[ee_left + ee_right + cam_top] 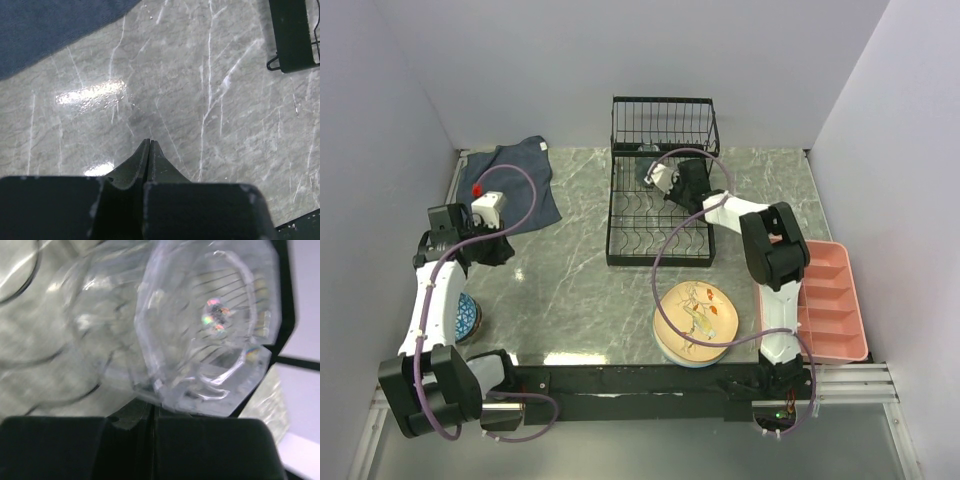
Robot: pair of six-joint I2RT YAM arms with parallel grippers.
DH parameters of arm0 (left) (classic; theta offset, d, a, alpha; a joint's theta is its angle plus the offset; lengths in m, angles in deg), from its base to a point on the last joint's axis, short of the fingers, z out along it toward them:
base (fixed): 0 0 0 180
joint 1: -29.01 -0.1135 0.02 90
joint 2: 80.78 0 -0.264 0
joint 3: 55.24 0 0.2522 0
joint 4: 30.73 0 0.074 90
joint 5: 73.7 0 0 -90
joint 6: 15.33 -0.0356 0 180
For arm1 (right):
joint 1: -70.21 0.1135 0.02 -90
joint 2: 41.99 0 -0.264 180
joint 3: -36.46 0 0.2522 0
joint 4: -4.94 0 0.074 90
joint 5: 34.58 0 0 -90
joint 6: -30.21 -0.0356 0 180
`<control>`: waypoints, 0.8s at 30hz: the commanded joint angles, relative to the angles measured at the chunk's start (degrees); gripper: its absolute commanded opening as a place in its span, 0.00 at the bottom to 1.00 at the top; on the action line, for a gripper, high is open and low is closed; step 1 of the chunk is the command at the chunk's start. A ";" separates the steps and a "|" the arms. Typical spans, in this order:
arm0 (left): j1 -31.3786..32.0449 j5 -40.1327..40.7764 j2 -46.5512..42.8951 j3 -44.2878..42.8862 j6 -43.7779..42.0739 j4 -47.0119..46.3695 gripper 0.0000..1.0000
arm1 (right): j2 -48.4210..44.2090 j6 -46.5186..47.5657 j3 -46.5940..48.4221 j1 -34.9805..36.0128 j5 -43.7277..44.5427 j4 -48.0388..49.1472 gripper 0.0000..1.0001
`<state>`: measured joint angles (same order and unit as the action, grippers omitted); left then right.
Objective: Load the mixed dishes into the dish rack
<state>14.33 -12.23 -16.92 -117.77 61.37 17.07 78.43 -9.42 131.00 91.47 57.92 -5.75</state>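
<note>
The black wire dish rack (620, 240) stands at the back centre of the table. My right gripper (660, 180) reaches into it, shut and empty against a small clear glass (200, 325) that lies tilted, base toward the camera; the jaws (152, 407) meet under the glass. The large peach plate (697, 318) with the bird drawing rests on the table near the right arm's base. A blue patterned bowl (467, 318) sits beside the left arm. My left gripper (150, 142) hangs shut and empty over bare marble, left of the rack.
A dark blue cloth (515, 180) lies at the back left, just beyond the left gripper (498, 248). A pink compartmented tray (830, 300) sits along the right wall. A rack corner (295, 40) shows in the left wrist view.
</note>
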 commanded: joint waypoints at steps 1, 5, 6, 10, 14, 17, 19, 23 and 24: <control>-1.05 0.06 -1.19 -2.47 -1.29 0.24 0.01 | 1.48 1.57 2.55 -0.25 1.54 11.07 0.00; -1.41 -0.21 -1.10 -3.25 -1.55 0.85 0.01 | 1.66 1.49 2.72 -0.07 5.75 11.26 0.00; -1.49 -0.21 -1.01 -3.52 -1.47 0.76 0.01 | 1.22 1.23 2.29 -0.34 6.11 8.99 0.00; -1.49 -1.61 -1.10 -3.35 -0.24 -0.38 0.01 | -7.36 -0.18 -4.99 -0.25 2.87 5.90 0.00; -1.49 -2.40 -1.19 -1.59 0.91 -1.87 0.01 | -14.59 -2.03 -12.64 1.59 -4.51 2.83 0.00; -1.49 -2.32 -1.36 -0.71 1.00 -2.58 0.01 | -16.01 -1.77 -15.20 4.14 -5.84 3.78 0.00; -1.49 -2.05 -1.36 -0.62 1.00 -2.40 0.01 | -14.87 -0.98 -15.21 5.11 -5.58 5.45 0.00; -1.49 -1.00 -1.89 -1.06 0.38 -0.48 0.01 | -10.57 3.23 -13.02 5.90 -4.00 9.84 0.00; -1.58 -0.56 -2.33 -1.06 -0.05 -0.21 0.01 | -8.38 3.85 -12.14 5.90 -4.00 11.07 0.00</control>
<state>13.06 -12.80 -17.10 -118.71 62.04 16.63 65.40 -9.07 116.44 97.28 53.97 -0.61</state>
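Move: The clear glass stands in the rack just beyond the right gripper's shut tips, about 3 cm ahead, 5 cm to the left and roughly level in height. The grey mug is about 2 cm ahead and 12 cm left of this gripper; the rack's upper tier starts close beyond, its middle some 12 cm ahead and 4 cm left. From the left gripper the glass lies about 28 cm ahead, 47 cm right and 9 cm lower. Ease the right gripper about 2 cm farther forward at the clear glass, fingers kept shut, to finish nudging it towards the rear of the rack. Then draw back roughly 8 cm, coming free of the glass, and swing left some 5 cm while lifting about 2 cm, turning the hand about 10 degrees counter-clockwise. ##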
